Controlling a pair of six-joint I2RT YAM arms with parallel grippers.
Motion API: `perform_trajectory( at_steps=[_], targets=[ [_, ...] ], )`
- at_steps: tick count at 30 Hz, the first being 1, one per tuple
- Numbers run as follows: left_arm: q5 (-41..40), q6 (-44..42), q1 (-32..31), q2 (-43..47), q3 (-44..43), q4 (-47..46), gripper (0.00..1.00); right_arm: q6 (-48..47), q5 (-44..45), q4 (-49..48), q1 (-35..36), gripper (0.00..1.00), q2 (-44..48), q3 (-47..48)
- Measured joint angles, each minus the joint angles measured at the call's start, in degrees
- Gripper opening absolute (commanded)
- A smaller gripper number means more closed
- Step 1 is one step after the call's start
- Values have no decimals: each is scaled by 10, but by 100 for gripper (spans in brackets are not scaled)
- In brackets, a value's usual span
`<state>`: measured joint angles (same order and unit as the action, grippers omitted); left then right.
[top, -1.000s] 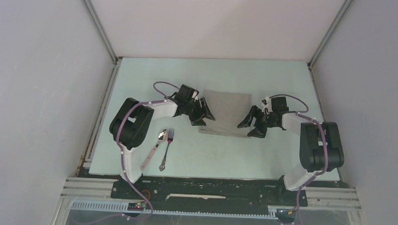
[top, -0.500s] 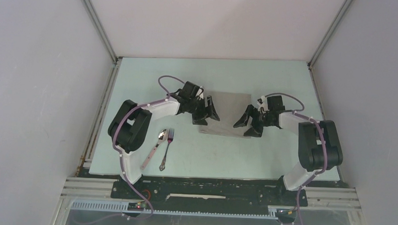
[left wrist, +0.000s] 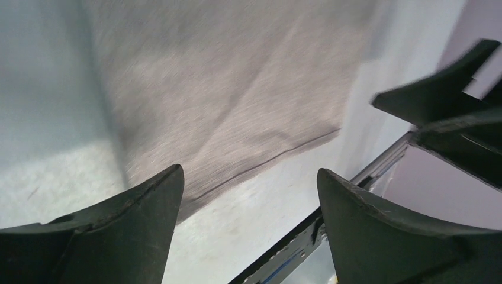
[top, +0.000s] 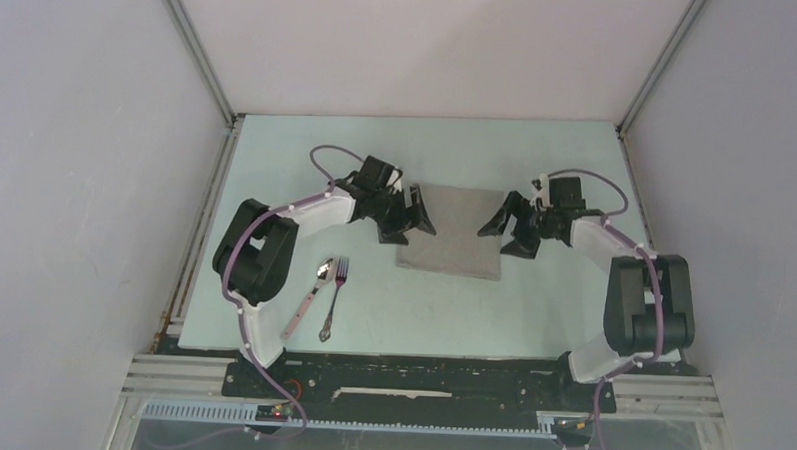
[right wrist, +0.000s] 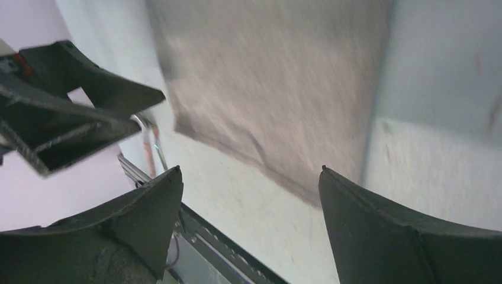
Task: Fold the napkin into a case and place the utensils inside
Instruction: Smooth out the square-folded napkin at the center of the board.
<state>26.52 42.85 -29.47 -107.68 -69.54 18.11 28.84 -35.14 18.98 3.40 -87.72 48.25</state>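
Observation:
The grey napkin [top: 452, 230] lies flat as a folded oblong in the middle of the pale table, and also fills the upper part of the left wrist view [left wrist: 237, 89] and the right wrist view [right wrist: 278, 89]. My left gripper [top: 415, 218] [left wrist: 248, 171] hovers open at its left edge, holding nothing. At the napkin's right edge my right gripper [top: 504, 232] [right wrist: 250, 170] is open and empty too. The spoon [top: 312, 290] with a pale handle and the metal fork [top: 333, 298] lie side by side near the left arm, apart from the napkin.
Grey walls enclose the table [top: 537, 160] on the left, right and back. A black metal rail [top: 419, 371] runs along the near edge by the arm bases. The right gripper's fingers [left wrist: 450, 112] show in the left wrist view.
Both grippers have opened wider and risen a little higher above the table. The napkin's near edge now lies uncovered and flat.

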Motion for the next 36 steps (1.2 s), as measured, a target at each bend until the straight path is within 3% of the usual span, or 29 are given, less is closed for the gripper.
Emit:
perform_trajectory(
  at_steps=[2, 8, 15, 19, 28, 36],
  targets=[
    [1, 2, 2, -5, -49, 5, 89, 6, -14, -18, 0, 98, -42, 55],
    [18, 29, 15, -88, -218, -42, 89, 46, -49, -102, 0, 98, -217, 220],
    [33, 83, 54, -231, -297, -94, 90, 97, -88, -156, -7, 96, -339, 312],
    [66, 126, 84, -278, -302, -120, 90, 117, -106, -183, -25, 96, -366, 318],
    [80, 147, 105, -287, -307, -145, 91, 135, -141, -189, -89, 95, -386, 326],
    [87, 141, 95, -281, -333, -140, 92, 110, -125, -132, -81, 97, -364, 347]
  ],
)
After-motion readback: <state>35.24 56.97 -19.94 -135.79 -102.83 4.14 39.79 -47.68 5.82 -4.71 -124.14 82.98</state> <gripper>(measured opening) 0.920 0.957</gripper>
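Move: The napkin's far-left corner lies about 16 cm ahead of the left hand, 3 cm to its left and 4 cm below; the napkin's middle is some 4 cm ahead and 6 cm right. From the left hand, the fork is about 15 cm back and 16 cm left, the spoon 16 cm back and 21 cm left. For the right hand, the napkin's far-right corner is about 16 cm ahead, 3 cm right and 5 cm below; the napkin's middle is 4 cm ahead, 8 cm left. Send both open grippers forward together about 19 cm to the napkin's far edge, the left arcing up some 8 cm and back down, the right staying low. There, swing the left slightly back to the right and turn it about 15 degrees counter-clockwise; ease the right a few centimetres left until shortly before the end. Finish with both rising slightly, fingers still open. ##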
